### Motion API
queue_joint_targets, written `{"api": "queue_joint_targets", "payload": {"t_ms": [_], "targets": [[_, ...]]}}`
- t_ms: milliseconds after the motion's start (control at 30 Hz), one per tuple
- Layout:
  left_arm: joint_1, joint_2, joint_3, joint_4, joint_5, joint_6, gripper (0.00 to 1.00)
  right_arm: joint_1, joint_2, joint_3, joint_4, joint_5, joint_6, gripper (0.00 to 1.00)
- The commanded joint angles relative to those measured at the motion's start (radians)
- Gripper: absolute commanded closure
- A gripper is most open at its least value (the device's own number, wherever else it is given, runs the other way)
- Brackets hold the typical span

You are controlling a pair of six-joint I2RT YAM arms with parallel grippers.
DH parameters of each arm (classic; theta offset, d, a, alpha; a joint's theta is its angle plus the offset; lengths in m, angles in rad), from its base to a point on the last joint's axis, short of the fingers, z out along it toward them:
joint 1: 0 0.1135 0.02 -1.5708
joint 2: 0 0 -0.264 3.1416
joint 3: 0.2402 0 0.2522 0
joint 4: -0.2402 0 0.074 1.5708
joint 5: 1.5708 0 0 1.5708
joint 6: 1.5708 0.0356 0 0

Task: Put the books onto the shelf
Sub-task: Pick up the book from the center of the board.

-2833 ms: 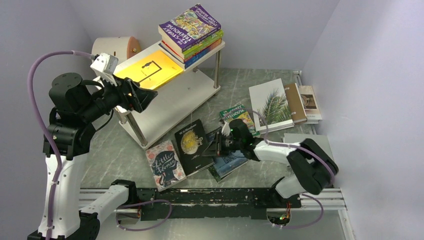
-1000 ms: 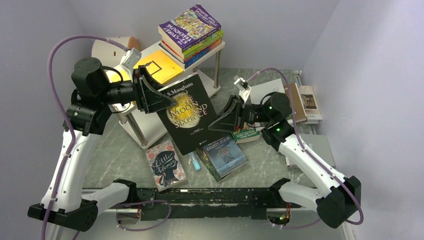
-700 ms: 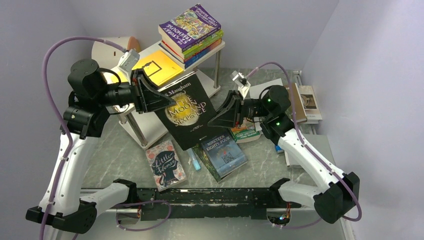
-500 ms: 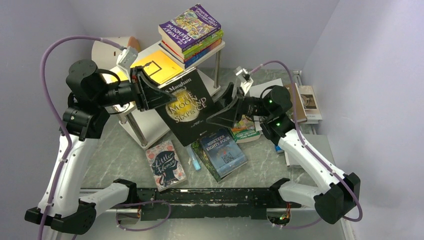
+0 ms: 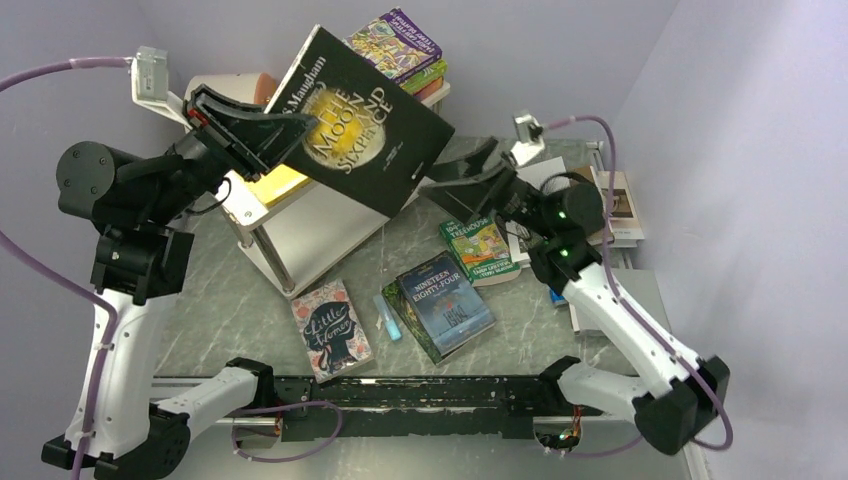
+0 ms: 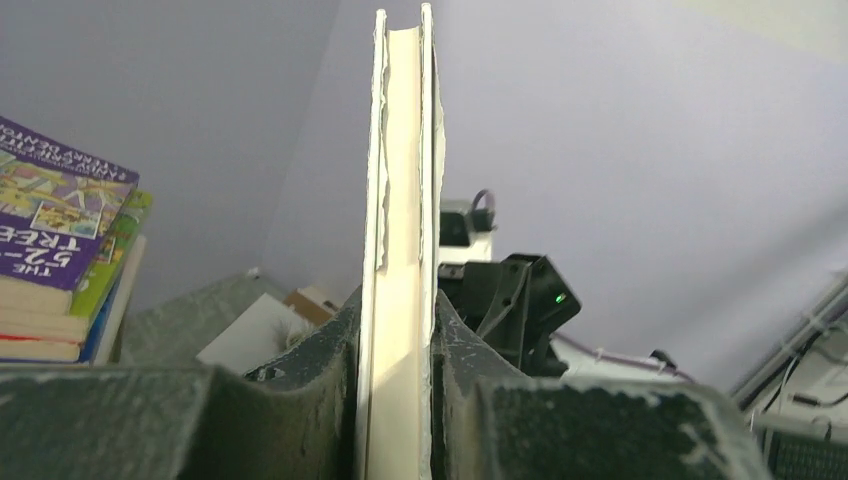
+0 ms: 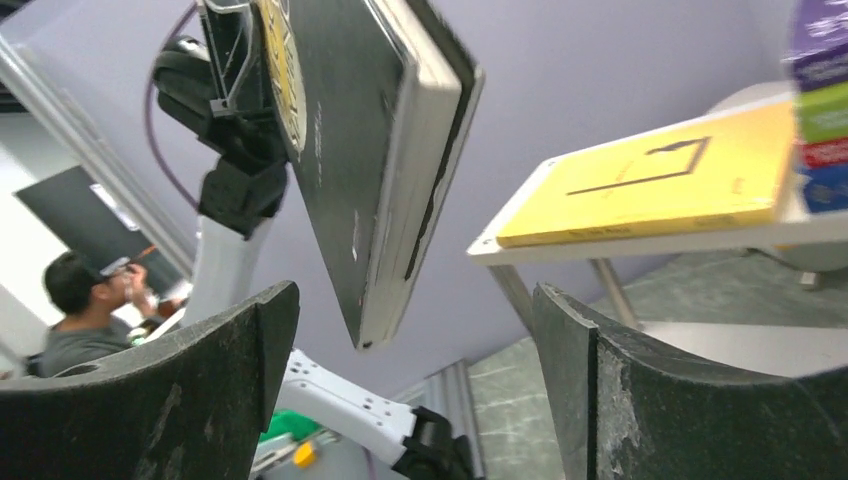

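My left gripper (image 5: 255, 135) is shut on the left edge of a black book (image 5: 360, 120), The Moon and Sixpence, which hangs tilted in the air over the white shelf (image 5: 330, 215). In the left wrist view the book's pages (image 6: 400, 200) stand clamped between the fingers (image 6: 330, 370). My right gripper (image 5: 470, 170) is open just right of the book's lower corner, apart from it; that corner (image 7: 370, 300) hangs above its jaws. A yellow book (image 5: 275, 185) and a colourful stack (image 5: 400, 40) lie on the top board. Little Women (image 5: 328, 328), Nineteen Eighty-Four (image 5: 447, 305) and a green Treehouse book (image 5: 480, 250) lie on the table.
A white cylinder with a peach end (image 5: 240, 88) stands behind the shelf. A small blue bar (image 5: 388, 318) lies between the table books. Larger white and brown books (image 5: 605, 200) sit at the right, behind the right arm. Walls close in on three sides.
The right gripper opened and let go of the black book. The two arms swung the book up and back, from beside the shelf to above its top board.
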Motion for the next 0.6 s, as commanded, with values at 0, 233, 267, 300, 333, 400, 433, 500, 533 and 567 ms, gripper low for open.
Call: {"api": "queue_joint_targets", "payload": {"t_ms": [0, 233, 267, 300, 333, 400, 433, 500, 533, 567], "targets": [[-0.004, 0.001, -0.026, 0.271, -0.147, -0.176, 0.95, 0.098, 0.098, 0.124, -0.006, -0.034, 0.013, 0.11], [-0.004, 0.012, -0.065, 0.338, -0.17, -0.295, 0.95, 0.158, 0.15, 0.106, 0.186, 0.043, 0.173, 0.09], [-0.004, 0.011, -0.071, 0.335, -0.176, -0.305, 0.95, 0.159, 0.156, 0.095, 0.225, 0.061, 0.202, 0.09], [-0.004, 0.009, -0.075, 0.33, -0.183, -0.315, 0.95, 0.158, 0.161, 0.083, 0.26, 0.079, 0.233, 0.09], [-0.004, 0.007, -0.081, 0.332, -0.186, -0.325, 0.95, 0.158, 0.168, 0.072, 0.317, 0.096, 0.258, 0.1], [-0.004, 0.0, -0.095, 0.332, -0.194, -0.342, 0.95, 0.157, 0.177, 0.049, 0.396, 0.142, 0.313, 0.13], [-0.004, -0.003, -0.1, 0.324, -0.195, -0.344, 0.95, 0.157, 0.181, 0.048, 0.423, 0.152, 0.331, 0.17], [-0.004, -0.006, -0.109, 0.311, -0.186, -0.346, 0.95, 0.153, 0.187, 0.056, 0.436, 0.17, 0.352, 0.29], [-0.004, -0.008, -0.116, 0.3, -0.183, -0.346, 0.95, 0.15, 0.187, 0.06, 0.423, 0.18, 0.356, 0.38], [-0.004, -0.011, -0.123, 0.296, -0.173, -0.343, 0.95, 0.147, 0.184, 0.062, 0.409, 0.193, 0.353, 0.47]]}}
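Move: The black book, already in the left hand's grip, has its middle about 10 cm to the left of the open right hand, 3 cm farther out and some 9 cm above it. From the left hand that middle is roughly 7 cm to the right and 2 cm ahead, about level. The yellow book on the white shelf lies some 6 cm ahead, 5 cm left and 20 cm below the left hand; the book stack, about 18 cm ahead, 8 cm right and 12 cm below. Leftward first, some 5 cm and slightly back, then up about 3 cm, the wide-open right hand slips its fingers around the black book's near right corner, rolling roughly 15 degrees and starting to close only at the end. The left hand keeps its pinch and carries the book about 4 cm forward, rolling by a similar amount. ##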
